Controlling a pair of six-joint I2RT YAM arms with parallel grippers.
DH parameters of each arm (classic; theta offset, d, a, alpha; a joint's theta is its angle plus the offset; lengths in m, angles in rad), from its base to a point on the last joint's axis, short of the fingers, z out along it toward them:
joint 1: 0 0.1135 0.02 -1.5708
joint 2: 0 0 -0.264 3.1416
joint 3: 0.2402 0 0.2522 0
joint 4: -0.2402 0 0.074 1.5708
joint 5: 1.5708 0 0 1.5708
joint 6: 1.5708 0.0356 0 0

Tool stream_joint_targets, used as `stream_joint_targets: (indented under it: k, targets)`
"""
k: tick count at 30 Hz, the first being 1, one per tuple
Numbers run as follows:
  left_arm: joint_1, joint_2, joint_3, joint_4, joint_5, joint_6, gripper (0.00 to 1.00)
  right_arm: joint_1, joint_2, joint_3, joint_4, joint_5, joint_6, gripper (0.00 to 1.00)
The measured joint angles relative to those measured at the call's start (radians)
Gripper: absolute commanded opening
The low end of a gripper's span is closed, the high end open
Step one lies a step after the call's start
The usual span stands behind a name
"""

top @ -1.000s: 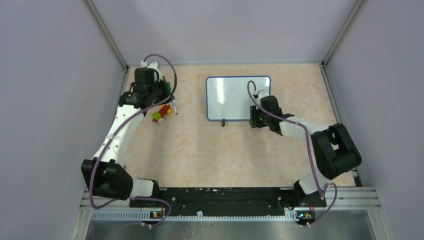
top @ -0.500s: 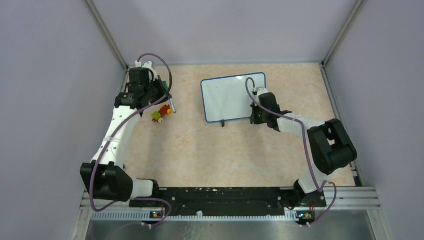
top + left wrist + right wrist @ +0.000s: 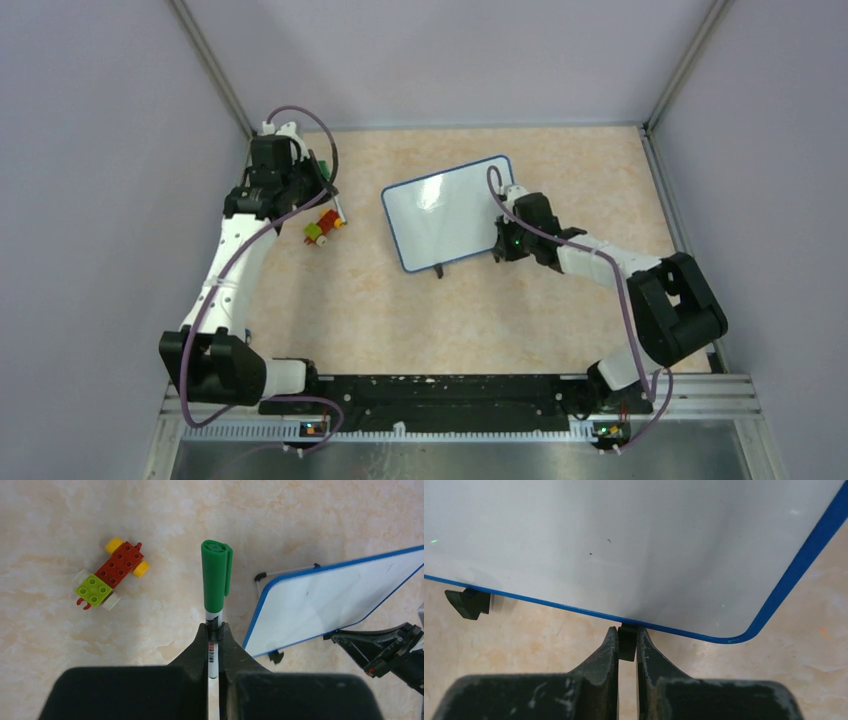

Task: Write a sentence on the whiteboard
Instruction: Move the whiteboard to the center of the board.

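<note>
The whiteboard [image 3: 450,212], white with a thin blue rim, lies slanted in the middle of the table. Its face is blank; no sentence shows on it. My right gripper [image 3: 627,641] is shut on one black clip foot [image 3: 627,642] at the board's near right corner [image 3: 503,240]; the other foot [image 3: 468,603] stands free. My left gripper [image 3: 215,630] is shut on a white marker pen [image 3: 216,580] whose green cap is on and points away, above the table at the far left [image 3: 318,183]. The board also shows in the left wrist view [image 3: 330,600].
A small toy car of red and green bricks with yellow wheels [image 3: 321,226] lies on the table below the left gripper, left of the board; it also shows in the left wrist view [image 3: 108,572]. Grey walls enclose the table on three sides.
My right gripper has dragged the whiteboard left and toward me and turned it, so it now lies slanted. My left gripper with the pen has shifted slightly left.
</note>
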Motion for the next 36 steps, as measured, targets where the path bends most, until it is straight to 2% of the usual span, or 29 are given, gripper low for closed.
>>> stream_joint_targets:
  k: [6, 12, 19, 30, 36]
  targets:
    - [0.014, -0.007, 0.0, 0.0, -0.002, 0.001, 0.0, 0.084, -0.036, -0.056, -0.041, -0.1, -0.022, 0.0]
    - [0.02, -0.033, 0.0, 0.0, -0.005, 0.002, 0.0, 0.172, -0.077, -0.106, -0.032, -0.126, -0.023, 0.0]
    - [0.026, -0.037, 0.0, -0.001, -0.005, 0.005, 0.0, 0.213, -0.129, -0.146, -0.06, -0.158, -0.028, 0.0]
    - [0.027, -0.037, 0.0, -0.001, -0.006, 0.009, 0.0, 0.264, -0.153, -0.159, -0.092, -0.159, -0.008, 0.0]
    - [0.027, -0.037, 0.0, -0.001, -0.005, 0.01, 0.0, 0.336, -0.166, -0.163, -0.115, -0.134, 0.018, 0.0]
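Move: The right hand already grips the black clip on the whiteboard's near edge; the board's middle lies about 9 cm ahead, 10 cm left and slightly above. The board's other clip is some 14 cm left and 4 cm back, and the table's near edge about 28 cm straight back, a little lower. From the left hand, which holds the marker, the board's middle is roughly 7 cm ahead, 21 cm right and 18 cm below. Keep the right fingers shut on the clip and drag the whiteboard back towards the table's near edge, about 15 cm, while also carrying it some 7 cm left. Swing the hand counter-clockwise by some 25 degrees as it travels, quickly at first and then easing, sinking only slightly. ##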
